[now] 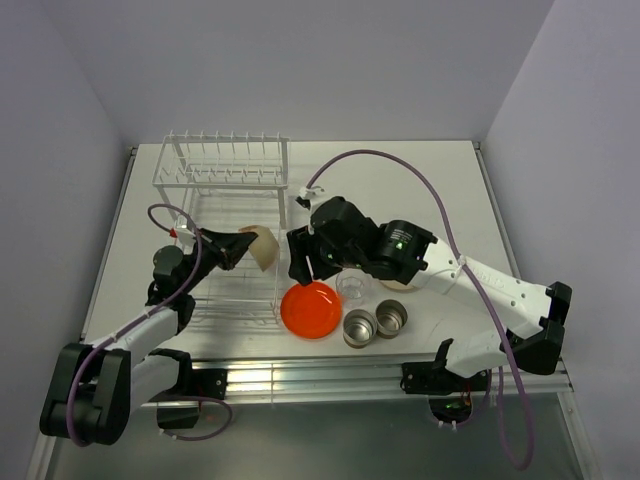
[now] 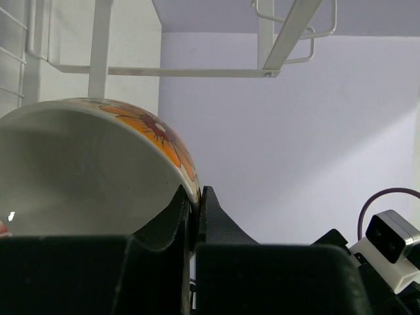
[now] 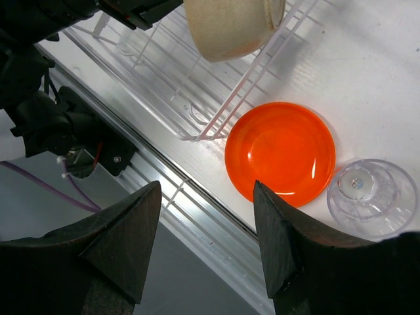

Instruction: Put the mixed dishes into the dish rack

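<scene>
My left gripper (image 1: 246,243) is shut on the rim of the white-beige bowl (image 1: 264,247) and holds it tilted over the right side of the white wire dish rack (image 1: 225,195). In the left wrist view the bowl (image 2: 85,170) shows orange flowers, with the rim pinched in the gripper (image 2: 195,197). My right gripper (image 1: 303,265) is open and empty above the orange-red plate (image 1: 311,309). In the right wrist view that plate lies ahead of the fingers, with the clear glass (image 3: 371,197) to the plate's right. Two steel cups (image 1: 360,327) (image 1: 391,317) stand near the front edge. The cream plate (image 1: 400,286) is mostly hidden under the right arm.
The rack's raised prong row (image 1: 225,145) is at its far end. The rack's near right corner (image 3: 197,128) lies close to the orange plate. The table's metal front rail (image 1: 300,375) runs just below the cups. Purple cables loop over both arms.
</scene>
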You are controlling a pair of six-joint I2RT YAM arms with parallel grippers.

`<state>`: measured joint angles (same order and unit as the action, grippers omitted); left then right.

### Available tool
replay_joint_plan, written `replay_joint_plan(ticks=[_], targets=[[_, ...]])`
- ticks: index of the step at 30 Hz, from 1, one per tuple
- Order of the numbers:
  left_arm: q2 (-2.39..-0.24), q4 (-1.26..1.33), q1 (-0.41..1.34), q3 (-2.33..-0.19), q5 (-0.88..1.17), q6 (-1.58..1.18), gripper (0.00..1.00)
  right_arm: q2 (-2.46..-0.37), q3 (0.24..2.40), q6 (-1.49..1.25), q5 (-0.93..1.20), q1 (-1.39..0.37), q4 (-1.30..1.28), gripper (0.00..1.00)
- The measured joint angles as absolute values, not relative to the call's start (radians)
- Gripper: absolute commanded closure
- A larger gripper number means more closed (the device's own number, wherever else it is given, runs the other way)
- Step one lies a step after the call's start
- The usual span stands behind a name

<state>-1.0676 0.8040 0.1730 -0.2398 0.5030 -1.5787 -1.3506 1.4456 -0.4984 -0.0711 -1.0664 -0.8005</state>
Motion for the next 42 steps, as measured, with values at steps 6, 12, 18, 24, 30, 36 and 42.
replay_joint_plan(ticks=[6,12,18,24,30,36,42], targets=[[-1.064,0.818,0.175,-0.235,0.471,-1.554,1.00,-1.346,1.431,-0.508,-0.071,-1.060,-0.794,0.34],[-1.050,0.821,0.175,-0.219,0.401,-1.542,1.00,-1.345,1.417,-0.512,-0.070,-1.057,-0.791,0.35],[-0.968,0.714,0.176,-0.211,0.302,-1.530,1.00,-1.345,1.417,-0.534,-0.063,-1.048,-0.778,0.35],[-0.910,0.690,0.176,-0.206,0.201,-1.536,1.00,-1.349,1.417,-0.543,-0.046,-1.037,-0.766,0.35],[-0.904,0.631,0.176,-0.184,0.123,-1.555,1.00,-1.364,1.417,-0.557,-0.022,-1.025,-0.757,0.35],[-0.888,0.555,0.177,-0.186,0.065,-1.560,1.00,-1.366,1.394,-0.561,0.007,-0.998,-0.737,0.36],[-0.908,0.553,0.178,-0.198,0.044,-1.568,1.00,-1.366,1.385,-0.560,0.025,-0.987,-0.727,0.36]])
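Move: The bowl, already in the left hand, is headed for the open middle of the dish rack's lower tier, roughly 8 cm to that hand's left, 4 cm ahead and 14 cm below. The upper tier stands about 15 cm ahead, 8 cm left and 5 cm above; the red plate is some 9 cm back, 12 cm right and 19 cm down. From the right hand, the lower-tier spot is about 15 cm ahead, 21 cm left and 21 cm below. The bowl, its rim still pinched between the closed left fingers, is carried about 7 cm left and some 3 cm forward over the lower tier, away from the right gripper. The left wrist swings roughly 25 degrees counter-clockwise on the way; height wavers at first, then the hand sinks about 3 cm towards the tier's wires, its fingers tipping slightly down. ##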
